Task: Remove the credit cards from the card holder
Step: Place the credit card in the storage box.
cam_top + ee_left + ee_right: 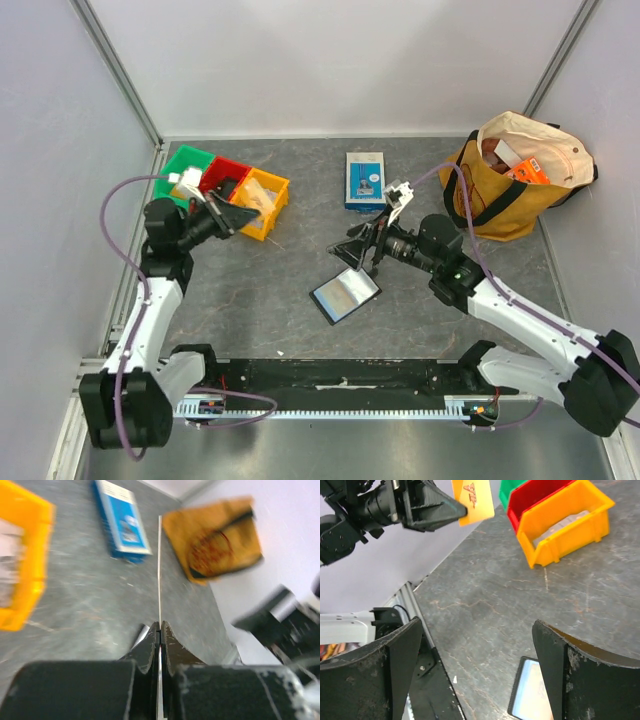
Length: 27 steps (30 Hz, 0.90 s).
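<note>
A yellow-orange credit card [472, 500] is pinched in my left gripper [462, 511], which is shut on it in the air near the coloured bins. In the left wrist view the card [160, 565] shows edge-on as a thin line rising from the closed left gripper [160, 626]. The black card holder [345, 295] lies open and flat on the table, its bluish inner face up. My right gripper [358, 255] hovers high above its far edge, open and empty. In the right wrist view a corner of the holder [530, 695] shows by the right finger of that gripper [475, 625].
Green [185, 165], red [225, 175] and yellow [265, 195] bins stand at the back left, right beside my left gripper. A blue-and-white box [365, 180] sits at the back centre. A yellow tote bag [510, 190] stands at the back right.
</note>
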Each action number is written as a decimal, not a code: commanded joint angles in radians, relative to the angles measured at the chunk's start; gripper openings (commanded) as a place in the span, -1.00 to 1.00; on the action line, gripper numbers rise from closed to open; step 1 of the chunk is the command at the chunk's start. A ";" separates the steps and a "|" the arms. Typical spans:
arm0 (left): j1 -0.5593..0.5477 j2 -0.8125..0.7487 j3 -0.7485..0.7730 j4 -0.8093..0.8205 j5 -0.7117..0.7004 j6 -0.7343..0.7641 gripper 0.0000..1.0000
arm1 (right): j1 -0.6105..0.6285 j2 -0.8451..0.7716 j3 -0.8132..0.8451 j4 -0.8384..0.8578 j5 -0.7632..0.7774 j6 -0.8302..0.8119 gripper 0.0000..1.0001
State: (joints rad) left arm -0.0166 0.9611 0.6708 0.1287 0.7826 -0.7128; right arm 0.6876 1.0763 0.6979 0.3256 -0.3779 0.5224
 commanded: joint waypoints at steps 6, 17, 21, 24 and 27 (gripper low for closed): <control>0.325 0.218 0.196 -0.182 -0.201 0.050 -0.96 | -0.002 -0.075 -0.017 -0.174 0.168 -0.185 0.96; 0.446 0.620 0.522 -0.238 -0.376 0.061 -0.97 | 0.001 -0.099 -0.060 -0.135 0.162 -0.200 0.96; 0.445 0.757 0.588 -0.190 -0.388 -0.003 -0.96 | 0.006 -0.098 -0.061 -0.140 0.163 -0.206 0.96; 0.446 0.830 0.613 -0.157 -0.443 -0.042 -0.96 | 0.007 -0.090 -0.060 -0.143 0.162 -0.209 0.96; 0.445 0.913 0.638 -0.104 -0.450 -0.079 -0.96 | 0.007 -0.087 -0.060 -0.145 0.163 -0.214 0.96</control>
State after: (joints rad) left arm 0.4278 1.8042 1.2419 -0.0689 0.3824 -0.7212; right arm 0.6899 0.9958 0.6395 0.1631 -0.2291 0.3351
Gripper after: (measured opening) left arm 0.025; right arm 0.980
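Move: I hold the orange card in my left hand. The green box of the storage row lies about 24 cm ahead of that hand, 26 cm to its left and 22 cm lower. The red box is roughly 20 cm ahead and 15 cm left, the yellow one nearer, some 16 cm ahead and 5 cm left, both equally low. My empty, wide-open right hand has the card holder almost straight beneath it, about 25 cm down. My left hand keeps its pinch on the card and sweeps left and forward, some 33 cm across, towards the green box, then sinks more steeply at the end, about 12 cm lower overall. The wrist swings counter-clockwise by about 45 degrees and tips down. My right hand stays open and eases down and to the right, about 5 cm, dipping its fingertips towards the card holder. ##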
